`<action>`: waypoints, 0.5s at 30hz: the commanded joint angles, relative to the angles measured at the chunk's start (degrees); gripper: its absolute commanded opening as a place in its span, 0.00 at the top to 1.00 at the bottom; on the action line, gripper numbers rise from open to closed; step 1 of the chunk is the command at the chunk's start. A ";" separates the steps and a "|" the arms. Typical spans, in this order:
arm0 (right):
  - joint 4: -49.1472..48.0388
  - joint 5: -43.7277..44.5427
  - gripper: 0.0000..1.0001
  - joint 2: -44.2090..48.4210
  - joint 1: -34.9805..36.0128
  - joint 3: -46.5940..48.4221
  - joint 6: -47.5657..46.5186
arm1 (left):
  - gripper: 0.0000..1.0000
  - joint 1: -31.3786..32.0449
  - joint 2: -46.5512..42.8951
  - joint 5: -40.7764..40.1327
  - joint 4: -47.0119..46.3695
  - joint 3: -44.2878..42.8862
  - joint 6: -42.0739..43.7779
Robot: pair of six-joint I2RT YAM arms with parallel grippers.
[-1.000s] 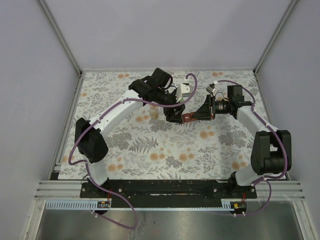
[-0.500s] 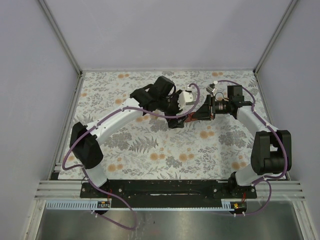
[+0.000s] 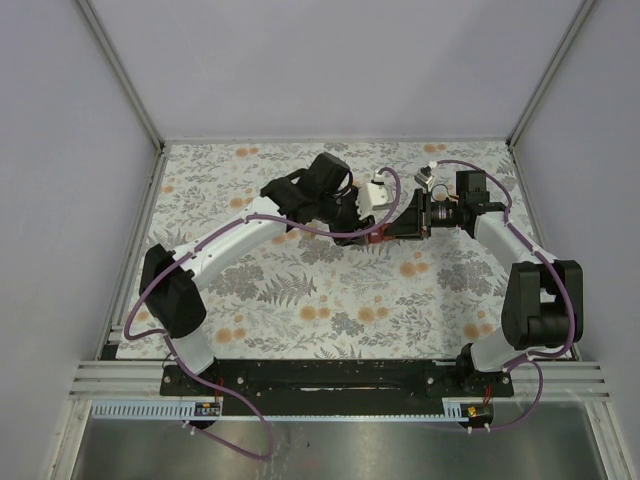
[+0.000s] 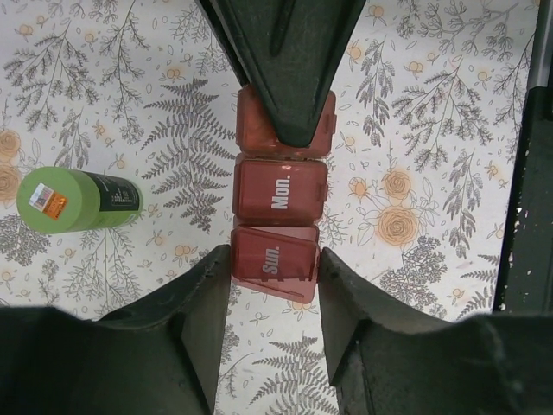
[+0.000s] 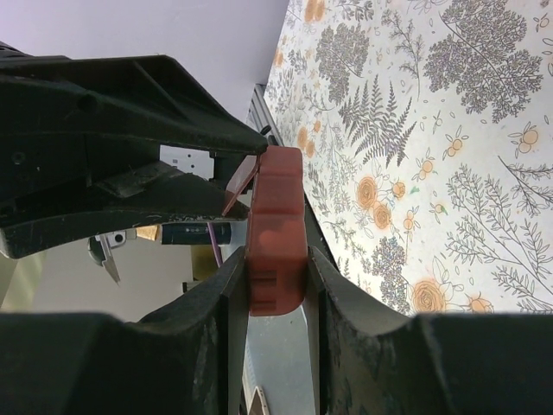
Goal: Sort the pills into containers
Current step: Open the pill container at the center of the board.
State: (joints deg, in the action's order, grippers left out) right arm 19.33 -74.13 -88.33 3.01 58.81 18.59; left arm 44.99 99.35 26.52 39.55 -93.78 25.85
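The dark-red pill box [image 4: 278, 194] hangs above the floral cloth, with lids marked "Sun." and "Mon." facing the left wrist camera. My right gripper [image 5: 275, 270] is shut on one end of the box [image 5: 276, 216], and one of its black fingers [image 4: 289, 60] covers the third compartment. My left gripper [image 4: 275, 264] presses both sides of the "Sun." end, whose lid sits slightly lifted. From above, the two grippers [image 3: 368, 228] [image 3: 392, 228] meet mid-table at the box [image 3: 377, 237]. The green bottle [image 4: 78, 201] stands upright on the cloth. No pills show.
The floral cloth [image 3: 330, 300] covers the table between metal rails at the left [image 3: 135, 260] and right, with grey walls behind. The table's black front edge runs along the right side of the left wrist view.
My left arm stretched right to the pill box, and its jaws went wide and then closed onto the "Sun." end. The right gripper kept its hold without moving.
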 commanded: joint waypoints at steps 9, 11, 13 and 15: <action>-0.17 -2.34 1.00 2.20 -0.02 1.14 -1.36 | 0.78 -0.61 1.46 1.42 3.59 -7.29 1.13; -0.26 -2.51 1.00 2.03 -0.02 1.14 -1.45 | 0.81 -0.78 2.33 1.69 4.83 -8.52 1.14; 0.00 -2.95 1.00 2.11 -0.02 1.22 -1.54 | 0.81 -1.13 2.95 1.95 5.10 -8.97 0.79; 0.09 -3.13 1.00 2.20 -0.02 1.22 -1.71 | 0.82 -1.57 3.22 2.39 5.10 -9.05 0.70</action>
State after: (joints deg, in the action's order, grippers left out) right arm 19.73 -74.30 -88.33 2.94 58.81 17.85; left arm 44.16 101.06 27.05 44.14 -100.57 26.55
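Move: The Sun lid, already ajar, is between the left fingertips, at the hand point. The pill container's middle is about 3 cm to this hand's right and 1 cm below. The green bottle is roughly 13 cm ahead and 15 below; the orange bottle about 10 ahead, 12 left and as low. From the right hand, which grips the container's far end, the lid is some 6 cm left and 1 cm above. Starting with its pads on the front and rear edges of the Sun lid, the left hand pulls up about 2 cm from the container, easing nearly 1 cm forward towards the hinge side at the end. As it rises, its fingers narrow from roughly half open to nearly shut, with the lid between their tips. The right hand stays in place, keeping its pinch on the container. ##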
